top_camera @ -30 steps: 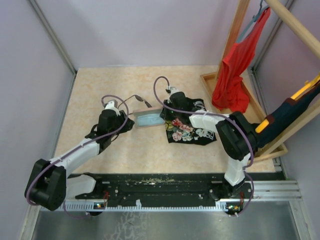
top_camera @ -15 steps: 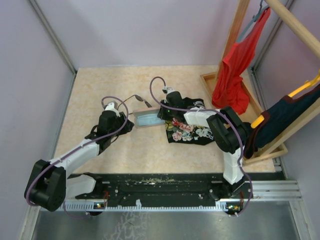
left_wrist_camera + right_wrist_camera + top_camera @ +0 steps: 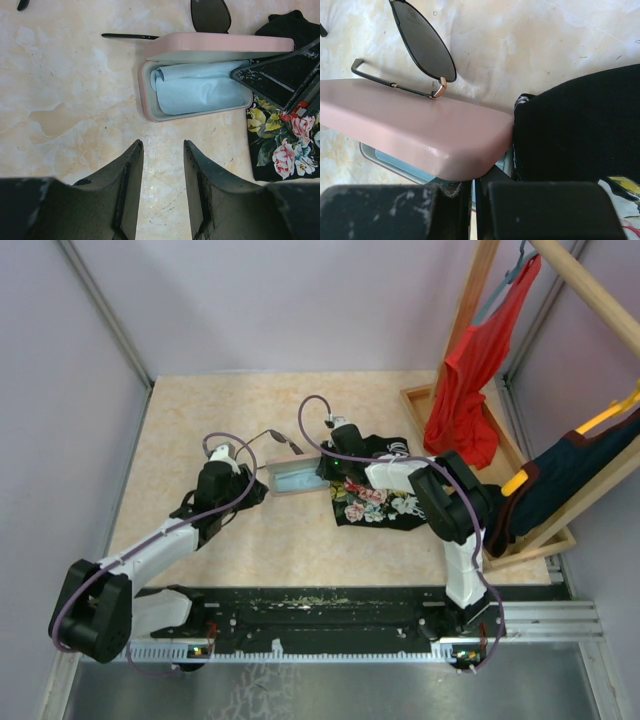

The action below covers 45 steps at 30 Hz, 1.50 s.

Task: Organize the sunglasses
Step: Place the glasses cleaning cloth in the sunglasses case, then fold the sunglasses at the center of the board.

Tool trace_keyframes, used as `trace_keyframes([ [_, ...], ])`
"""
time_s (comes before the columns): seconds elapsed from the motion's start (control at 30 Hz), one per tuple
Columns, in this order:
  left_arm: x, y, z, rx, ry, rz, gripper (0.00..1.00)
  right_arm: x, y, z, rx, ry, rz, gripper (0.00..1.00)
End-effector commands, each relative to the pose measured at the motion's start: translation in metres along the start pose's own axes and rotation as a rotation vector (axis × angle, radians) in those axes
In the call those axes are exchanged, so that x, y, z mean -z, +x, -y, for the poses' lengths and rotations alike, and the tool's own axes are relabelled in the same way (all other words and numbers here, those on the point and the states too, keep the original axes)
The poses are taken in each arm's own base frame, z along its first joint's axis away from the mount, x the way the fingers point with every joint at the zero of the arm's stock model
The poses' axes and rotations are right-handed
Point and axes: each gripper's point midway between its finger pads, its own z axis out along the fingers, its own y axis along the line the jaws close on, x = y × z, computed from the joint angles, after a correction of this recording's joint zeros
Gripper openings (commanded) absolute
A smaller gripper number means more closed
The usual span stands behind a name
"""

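Observation:
The sunglasses [image 3: 272, 438] lie unfolded on the table just behind the open pink case [image 3: 296, 478], one dark lens [image 3: 210, 14] and a slim arm [image 3: 129, 36] showing past the raised lid [image 3: 220, 44]. A light-blue cloth [image 3: 200, 90] fills the case. My left gripper [image 3: 162, 145] stands open over bare table left of the case, holding nothing. My right gripper [image 3: 473, 182] is shut, its fingers [image 3: 270, 80] pushed into the case's right end under the lid [image 3: 415, 135], tips at the cloth. Whether they pinch the cloth is hidden.
A black floral fabric [image 3: 380, 495] lies right of the case, under my right arm. A wooden rack [image 3: 470, 310] with a red garment [image 3: 465, 380] stands at the back right, and a dark garment [image 3: 570, 475] hangs beside it. Purple walls close in the table.
My right gripper has moved down a little at the case's right end and closed a little further. The left arm, case and sunglasses have not moved.

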Motion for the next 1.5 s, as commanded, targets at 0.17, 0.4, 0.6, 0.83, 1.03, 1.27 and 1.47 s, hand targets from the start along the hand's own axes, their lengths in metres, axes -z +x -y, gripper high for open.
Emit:
trace_keyframes([
  [0.17,0.006,-0.009,0.001,0.006,-0.001,0.017,0.45,0.014,-0.042,-0.036,0.034,-0.127,0.135,0.10],
  [0.4,0.017,-0.021,-0.009,0.022,-0.072,0.066,0.53,0.060,-0.045,-0.052,0.038,-0.192,0.179,0.21],
  [0.6,0.025,-0.063,-0.009,-0.026,-0.141,0.171,0.64,0.107,-0.031,-0.055,0.044,-0.217,0.187,0.26],
  [0.83,0.009,-0.130,0.000,-0.170,-0.200,0.267,0.69,0.156,0.001,-0.045,0.041,-0.195,0.152,0.29],
  [1.03,-0.035,-0.160,-0.007,-0.306,-0.206,0.220,0.64,0.192,0.023,-0.039,0.036,-0.196,0.140,0.29],
  [1.27,-0.066,-0.169,-0.022,-0.358,-0.127,0.243,0.64,0.209,0.040,-0.028,0.039,-0.168,0.135,0.30],
  [1.47,-0.091,-0.160,-0.031,-0.372,-0.050,0.204,0.66,0.210,0.045,-0.027,0.044,-0.173,0.127,0.31],
])
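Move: About 14 cm ahead of the left hand, neither left nor right and 8 cm lower, lie the open sunglasses; the case with the cleaning cloth inside stands 6 cm ahead of it and 9 cm to its right. The right hand's closed tips are on the cloth near the case's right end, so the cloth's middle is about 5 cm left and 1 cm back. From that hand the T-shirt's middle is roughly 15 cm right and 3 cm back. Coming free of the cloth, the right hand opens its fingers partway, lifts about 10 cm and draws back some 16 cm and 9 cm right, away from the case. The left hand first edges back, then goes some 15 cm forward and 7 cm left in an arc, rising over the table and sinking again towards the sunglasses' left temple, its fingers opening wider and its left side rolling up about 20 degrees. ##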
